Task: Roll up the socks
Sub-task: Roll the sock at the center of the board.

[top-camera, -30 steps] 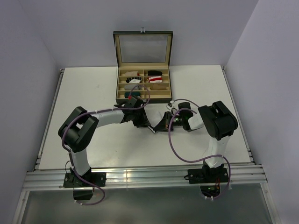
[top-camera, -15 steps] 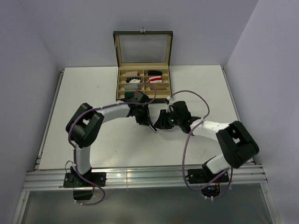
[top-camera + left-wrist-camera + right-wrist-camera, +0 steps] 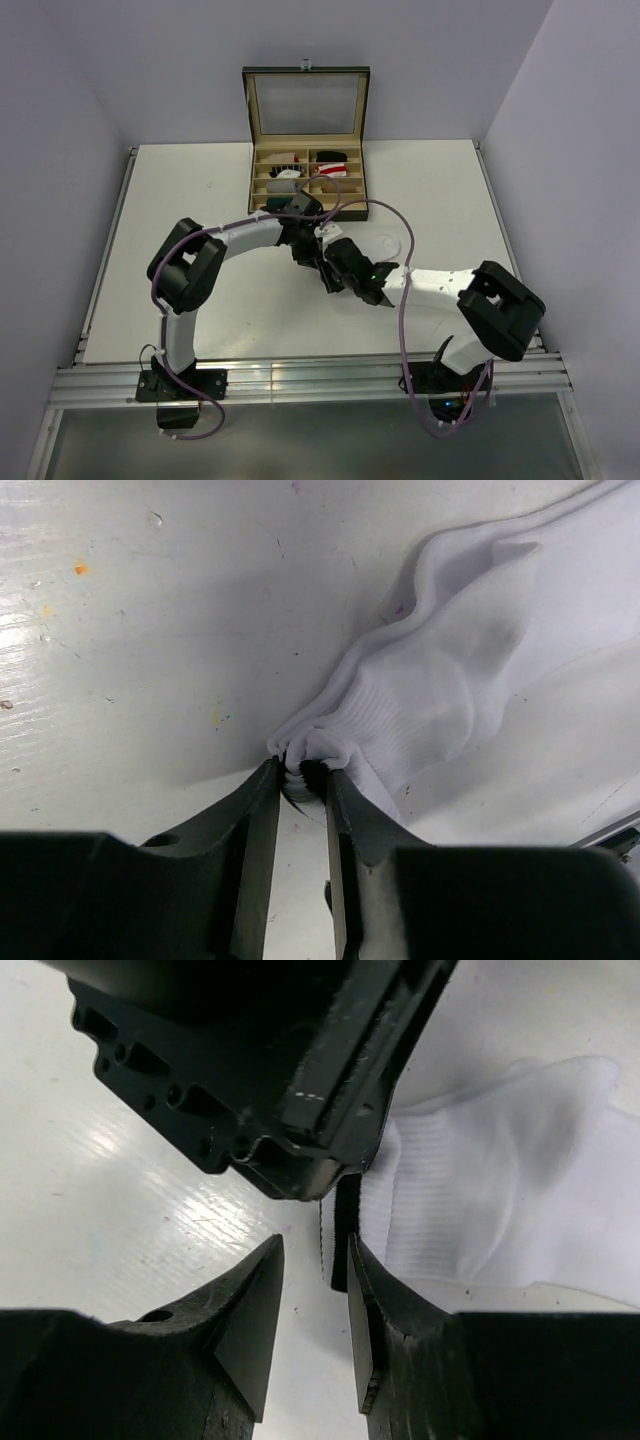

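A white sock (image 3: 440, 690) with dark cuff stripes lies flat on the white table (image 3: 200, 200); in the top view the sock (image 3: 386, 245) is just right of both grippers. My left gripper (image 3: 303, 765) is shut on the sock's bunched cuff, low over the table. My right gripper (image 3: 313, 1260) stands open right beside it, fingers (image 3: 255, 1305) on either side of the dark cuff edge (image 3: 345, 1230) without closing on it. The left gripper's black body (image 3: 260, 1060) fills the top of the right wrist view. A red-and-white sock (image 3: 332, 171) and a tan sock (image 3: 337, 186) lie in the box.
An open compartment box (image 3: 306, 205) with a raised glass lid (image 3: 306, 105) stands at the back centre, close behind the grippers, holding small rolled bundles. Both arms meet mid-table. Grey walls enclose the table on three sides.
My right gripper has opened, and it has turned and risen slightly beside the left gripper. The left gripper keeps its hold on the cuff and has shifted only slightly.
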`<state>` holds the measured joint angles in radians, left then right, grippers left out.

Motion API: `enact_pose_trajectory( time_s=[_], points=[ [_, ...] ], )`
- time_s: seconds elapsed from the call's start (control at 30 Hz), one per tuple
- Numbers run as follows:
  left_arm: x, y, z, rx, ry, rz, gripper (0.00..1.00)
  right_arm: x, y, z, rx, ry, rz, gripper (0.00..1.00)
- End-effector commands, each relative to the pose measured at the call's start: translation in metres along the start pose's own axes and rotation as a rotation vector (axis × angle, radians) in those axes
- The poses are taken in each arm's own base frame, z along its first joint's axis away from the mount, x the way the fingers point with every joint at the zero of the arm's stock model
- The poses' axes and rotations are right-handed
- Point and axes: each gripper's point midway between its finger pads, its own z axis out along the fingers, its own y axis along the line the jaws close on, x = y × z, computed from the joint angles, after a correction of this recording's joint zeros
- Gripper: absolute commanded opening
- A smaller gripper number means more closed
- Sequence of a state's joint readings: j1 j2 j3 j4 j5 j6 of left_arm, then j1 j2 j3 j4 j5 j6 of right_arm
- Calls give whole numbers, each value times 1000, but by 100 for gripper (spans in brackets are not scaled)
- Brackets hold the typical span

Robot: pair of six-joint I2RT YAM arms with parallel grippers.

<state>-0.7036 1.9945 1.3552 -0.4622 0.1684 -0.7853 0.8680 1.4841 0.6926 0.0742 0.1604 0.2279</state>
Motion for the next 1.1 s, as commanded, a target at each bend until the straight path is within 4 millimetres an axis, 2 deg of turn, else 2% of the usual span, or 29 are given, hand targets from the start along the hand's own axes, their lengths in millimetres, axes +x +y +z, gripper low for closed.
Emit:
enact_pose_trajectory(
  time_s=[0.0,0.2,0.47,0.57,0.67,0.7,0.77,0.87,0.9,0.93,1.0,1.03,1.07],
  points=[
    [11,26,13,-101,42,33,30,-18,-6,3,97,-49,-85,40],
    [12,24,12,-94,50,39,30,1,-8,16,191,28,-167,40],
    [9,23,10,-90,50,58,30,32,-18,26,274,134,-112,39],
    [6,21,7,-75,45,52,30,49,-21,29,283,208,-87,32],
    [-1,20,1,-55,25,36,32,56,-21,34,265,244,-67,17],
    [-2,21,0,-54,21,30,35,59,-20,34,242,259,-62,8],
    [-7,25,-6,-49,2,8,38,58,-20,37,212,261,-51,0],
    [-12,32,-17,-32,-35,-35,43,60,-1,34,62,287,-20,0],
    [-13,34,-20,-24,-47,-49,47,57,0,34,28,296,4,0],
    [-11,37,-27,-17,-56,-67,50,58,16,30,-81,324,30,0],
    [-22,39,-35,15,-108,-124,56,49,18,28,-161,324,97,0],
    [-23,40,-43,28,-133,-141,58,48,32,22,-266,346,143,0],
    [-31,41,-48,40,-165,-172,61,42,33,23,-300,330,176,0]
  ],
)
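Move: The white sock's turned-over cuff is already between the left fingers, its middle about 1 cm back and 1 cm to the right of that hand. From the right hand the cuff lies some 4 cm ahead, 2 cm left and 4 cm below; the sock's toe is about 9 cm ahead and 12 cm right. The sock box's middle stands roughly 25 cm ahead and 5 cm left of the right hand. The cuff's near edge is what the right hand goes for: with fingers open it sinks about 3 cm and edges 2 cm forward, tilting some 15 degrees, then shuts and pinches the striped edge. The right hand then eases left, undoing the tilt, while the left fingers open wider, let go of the cuff and draw off about 5 cm to the left. ##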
